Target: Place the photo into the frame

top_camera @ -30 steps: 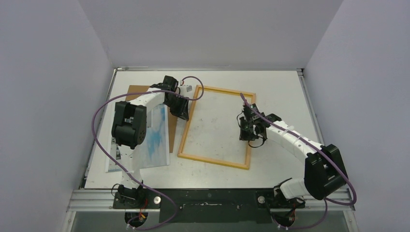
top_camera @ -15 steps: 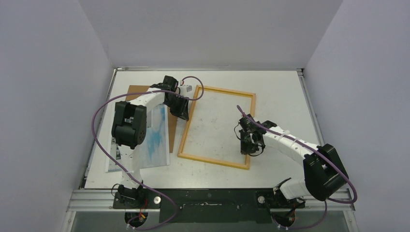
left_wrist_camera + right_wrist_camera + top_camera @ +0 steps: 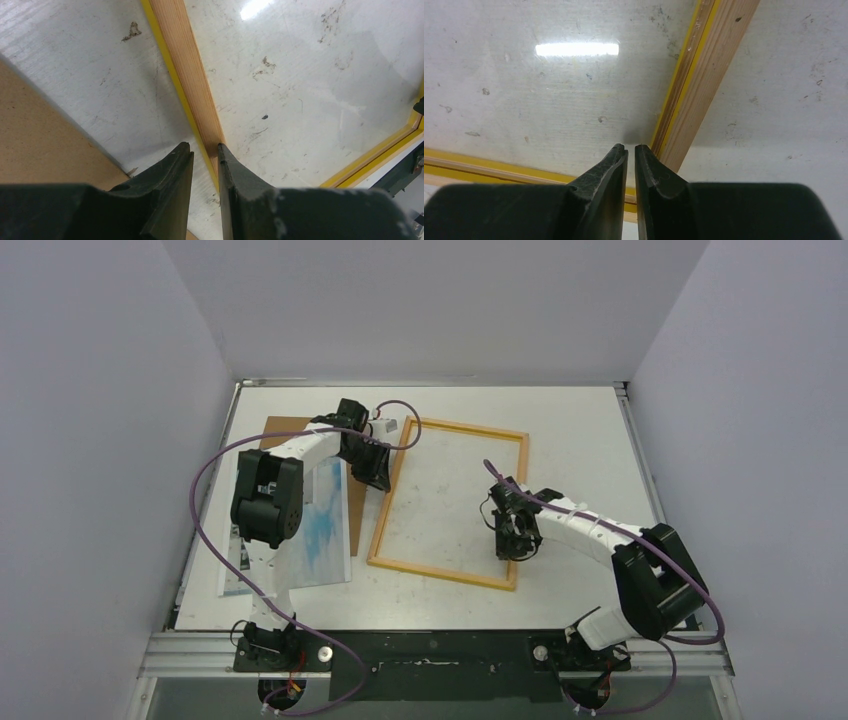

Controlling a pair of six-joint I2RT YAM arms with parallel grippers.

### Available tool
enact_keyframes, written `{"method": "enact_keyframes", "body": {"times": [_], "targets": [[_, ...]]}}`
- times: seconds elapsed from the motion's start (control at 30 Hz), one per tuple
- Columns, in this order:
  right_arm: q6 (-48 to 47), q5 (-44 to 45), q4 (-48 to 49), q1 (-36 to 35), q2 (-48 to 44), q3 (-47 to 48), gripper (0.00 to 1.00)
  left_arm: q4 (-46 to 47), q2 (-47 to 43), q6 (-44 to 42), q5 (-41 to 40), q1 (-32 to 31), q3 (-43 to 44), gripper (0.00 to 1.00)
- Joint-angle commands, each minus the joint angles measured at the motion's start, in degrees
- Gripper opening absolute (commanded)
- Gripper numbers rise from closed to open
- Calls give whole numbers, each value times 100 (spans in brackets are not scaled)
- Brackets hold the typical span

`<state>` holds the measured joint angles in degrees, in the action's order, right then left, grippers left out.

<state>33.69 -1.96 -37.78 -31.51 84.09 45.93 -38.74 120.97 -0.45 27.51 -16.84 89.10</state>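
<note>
The frame [image 3: 470, 427] lies flat on the table with its pale wood back [image 3: 185, 55] up and a yellow edge showing. My left gripper [image 3: 383, 480] is at the frame's left rail, its fingers partly open and the right fingertip against the rail. My right gripper [image 3: 513, 540] is shut with nothing between the fingers [image 3: 630, 149]. It hovers just inside the right rail [image 3: 709, 80], close to the near right corner. The photo [image 3: 315, 535], a blue and white print, lies to the left of the frame, partly under my left arm.
A brown backing panel [image 3: 283, 428] lies under the photo, sticking out at the far left and along the frame's left rail [image 3: 45, 145]. Grey walls close the table [image 3: 600, 570] on the left, back and right. Purple cables loop off both arms.
My right gripper has slid along the inside of the right rail towards the near right corner. The left arm, the frame and the photo have not moved.
</note>
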Motion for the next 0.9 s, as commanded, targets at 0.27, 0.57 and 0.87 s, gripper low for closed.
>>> {"method": "enact_keyframes", "body": {"times": [0.27, 0.57, 0.87], "targets": [[-226, 359, 154, 223, 73, 240, 19, 106, -398, 15, 316, -56, -143, 23], [-412, 240, -169, 409, -208, 959, 23, 115, -497, 204, 538, -74, -258, 23], [-244, -424, -38, -6, -1, 2408, 42, -815, -1267, 73, 474, 431, 627, 26]]}}
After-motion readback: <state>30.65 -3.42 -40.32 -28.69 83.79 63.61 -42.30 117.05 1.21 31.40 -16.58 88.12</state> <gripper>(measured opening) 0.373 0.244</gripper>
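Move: The empty frame lies between the hands, with the left fingertips at its left bar, which is about 1 cm to their right, level front to back and 1 cm below. From there the brown board's middle is some 16 cm left, level front to back; the photo's is 19 cm left and 9 cm back. The right fingertips are inside the frame: its near-right corner is about 5 cm back and 2 cm right, its middle roughly 13 cm ahead and 10 cm left. The right fingertips press against the inside of the frame's right bar near the near corner, easing it about 1 cm right while creeping 2 cm forward; then they come free and swing up some 9 cm, forward and left over the opening, fingers spreading. The left hand, fingers unchanged, draws back about 2 cm along the left bar, edging right, then lifts nearly 3 cm off it. ##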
